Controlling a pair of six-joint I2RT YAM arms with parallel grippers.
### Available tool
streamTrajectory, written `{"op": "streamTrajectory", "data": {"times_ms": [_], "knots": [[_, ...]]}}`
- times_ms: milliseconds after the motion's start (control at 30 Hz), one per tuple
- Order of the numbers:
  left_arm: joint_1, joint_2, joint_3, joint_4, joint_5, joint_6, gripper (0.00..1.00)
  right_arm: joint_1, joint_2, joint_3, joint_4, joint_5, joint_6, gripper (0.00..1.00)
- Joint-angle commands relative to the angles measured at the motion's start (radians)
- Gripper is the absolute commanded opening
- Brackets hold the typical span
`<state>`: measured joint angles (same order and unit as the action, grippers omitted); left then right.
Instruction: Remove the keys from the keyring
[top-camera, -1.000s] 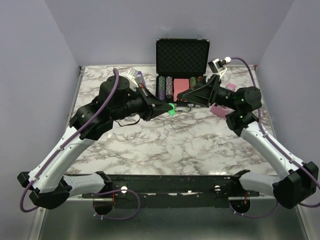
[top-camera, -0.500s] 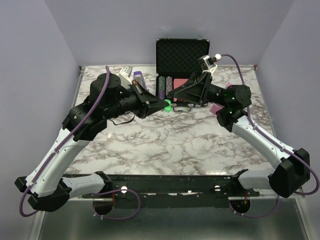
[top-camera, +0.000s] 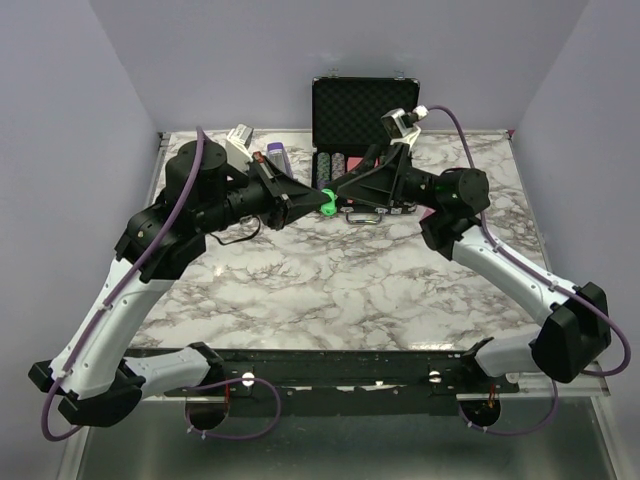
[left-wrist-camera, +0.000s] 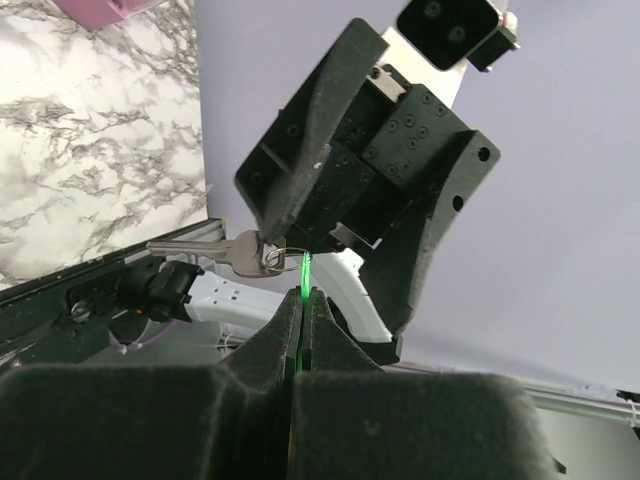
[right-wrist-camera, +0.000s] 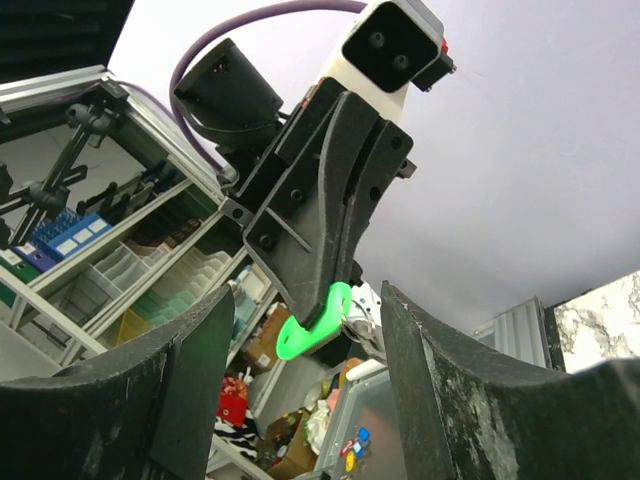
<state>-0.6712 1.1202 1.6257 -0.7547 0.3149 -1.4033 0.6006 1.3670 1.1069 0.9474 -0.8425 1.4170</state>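
Observation:
The keyring's bright green tag (top-camera: 326, 200) hangs in the air in front of the open case, with my left gripper (top-camera: 318, 200) shut on it. In the left wrist view the tag (left-wrist-camera: 303, 277) shows edge-on between the closed fingertips, and a silver key (left-wrist-camera: 212, 254) sticks out to the left from the thin ring above it. My right gripper (top-camera: 338, 193) faces the left one tip to tip. Its jaws stand open, one on each side of the tag (right-wrist-camera: 312, 325) without touching it. The ring and key (right-wrist-camera: 362, 326) lie close to the right-hand finger (right-wrist-camera: 432, 370).
An open black poker-chip case (top-camera: 364, 108) with rows of chips (top-camera: 335, 166) stands at the back middle. A purple object (top-camera: 277, 157) stands to its left. A metal handle (top-camera: 366, 215) lies on the marble table (top-camera: 330, 290) under the grippers.
Both grippers have risen and shifted towards the back left together, with the green tag still in the left one. The right gripper's jaws stay wide.

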Motion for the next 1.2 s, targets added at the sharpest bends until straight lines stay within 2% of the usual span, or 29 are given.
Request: {"op": "streamTrajectory", "data": {"times_ms": [0,267,1000,1167], "knots": [[0.016,-0.016,0.036,0.000,0.047,-0.056,0.00,0.016,0.020,0.036,0.048,0.014,0.003,0.67],[0.024,-0.017,0.051,0.018,0.052,-0.066,0.00,0.027,0.044,0.051,0.065,0.005,0.011,0.67],[0.047,-0.030,0.005,0.110,0.029,-0.075,0.00,0.030,0.047,0.044,0.159,-0.021,0.091,0.51],[0.048,-0.037,-0.009,0.118,0.033,-0.079,0.00,0.033,0.050,0.042,0.168,-0.020,0.099,0.45]]}}
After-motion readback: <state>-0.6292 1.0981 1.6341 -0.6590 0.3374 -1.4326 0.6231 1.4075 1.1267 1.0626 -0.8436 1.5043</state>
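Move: The left fingers already pinch the green fob, its middle about 1 cm ahead and 2 cm to the right of the hand point. The ring sits roughly 2 cm ahead and 3 cm to the right, 1 cm below, and the key hangs under it, about 4 cm below that hand. From the open right hand the key is some 3 cm left and 3 cm lower, the ring 3 cm left and 1 cm down, the fob 3 cm left, 1 cm back and 1 cm down. Keeping its shut pinch on the green fob, the left hand lifts the ring and key about 3 cm, its fingertips tipping slightly up, to bring them level with the right gripper. The right hand edges 1 cm left towards the key, then eases back and up about 1 cm each, while its fingers narrow from wide to about half open around the key's head; a grip isn't seen yet. ##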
